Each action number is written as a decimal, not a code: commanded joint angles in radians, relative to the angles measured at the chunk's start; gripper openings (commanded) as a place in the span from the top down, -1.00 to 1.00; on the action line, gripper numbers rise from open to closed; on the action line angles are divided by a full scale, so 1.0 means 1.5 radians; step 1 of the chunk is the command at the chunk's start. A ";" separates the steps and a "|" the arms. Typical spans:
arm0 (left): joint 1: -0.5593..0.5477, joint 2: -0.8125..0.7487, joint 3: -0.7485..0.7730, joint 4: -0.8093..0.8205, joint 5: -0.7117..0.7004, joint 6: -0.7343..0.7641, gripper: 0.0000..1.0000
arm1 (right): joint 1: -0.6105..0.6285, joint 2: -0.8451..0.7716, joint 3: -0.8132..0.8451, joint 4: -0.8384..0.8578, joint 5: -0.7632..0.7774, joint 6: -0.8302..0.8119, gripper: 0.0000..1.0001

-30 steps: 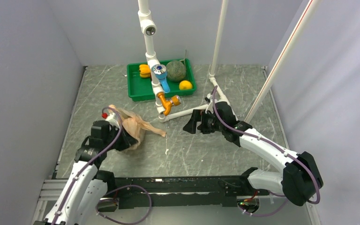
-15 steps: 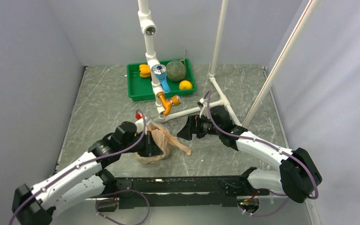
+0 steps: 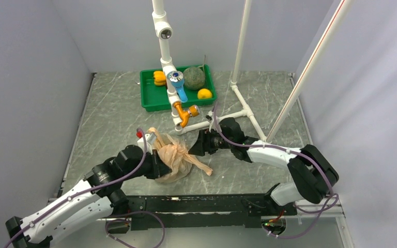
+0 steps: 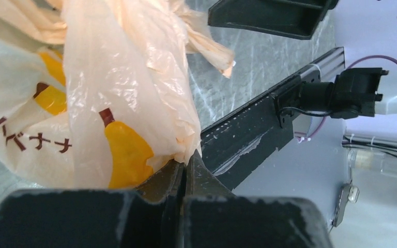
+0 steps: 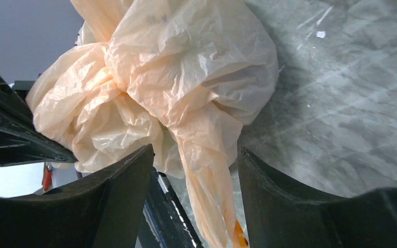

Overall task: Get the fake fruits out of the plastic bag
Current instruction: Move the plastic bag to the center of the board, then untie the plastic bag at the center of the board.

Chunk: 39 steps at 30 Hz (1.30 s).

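Note:
The peach-beige plastic bag (image 3: 174, 158) with yellow banana prints lies bunched on the table near the front middle. My left gripper (image 3: 156, 166) is shut on its film from the left; in the left wrist view the closed tips (image 4: 188, 161) pinch a fold of the plastic bag (image 4: 108, 88). My right gripper (image 3: 198, 145) stands open at the bag's right side. In the right wrist view its fingers (image 5: 119, 181) flank a twisted handle strip (image 5: 207, 186) of the plastic bag (image 5: 176, 72), with a gap on each side. The fake fruits are hidden inside the bag.
A green tray (image 3: 150, 101) at the back holds a netted melon (image 3: 195, 78), a yellow-orange pepper (image 3: 159, 78) and a yellow round fruit (image 3: 204, 93). A white pipe frame (image 3: 171, 98) with orange and blue fittings stands just behind the grippers. The black rail (image 3: 201, 204) runs along the near edge.
My left arm has carried the bag rightward to the front middle. The right gripper has moved left up to the bag, and its jaws have narrowed around the handle strip.

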 commanded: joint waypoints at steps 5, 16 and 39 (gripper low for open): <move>-0.003 -0.054 -0.035 -0.062 -0.042 -0.029 1.00 | 0.043 0.022 0.083 0.037 0.027 -0.025 -0.25; -0.003 -0.069 -0.108 0.002 0.017 -0.080 1.00 | 0.103 0.053 0.058 0.157 0.102 -0.005 0.00; -0.009 -0.086 -0.093 -0.062 -0.029 -0.109 1.00 | 0.134 0.092 0.063 0.162 0.150 0.026 0.57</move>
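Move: Near the right hand's open fingers, the knot of the plastic bag stands about 6 cm to the left, 1 cm back and 2 cm lower; the bag's loose tail ends some 7 cm back, 6 cm right and 6 cm below, and the white pipe foot is 10 cm ahead, 5 cm left. From the left hand, already pinching the bag's side, the board spot beneath the bag is about 3 cm ahead, 1 cm left and 10 cm down; the knot is 6 cm ahead, 4 cm right, 2 cm lower. Lowering the bag it still pinches, the left hand sinks about 6 cm towards the board, easing slightly left and back and tipping some 10 degrees further down. Meanwhile the right hand reaches some 7 cm left to the knot, rising 3 cm on the way and sinking again, and its fingers narrow from well open to about a quarter around the bag's gathered plastic. ##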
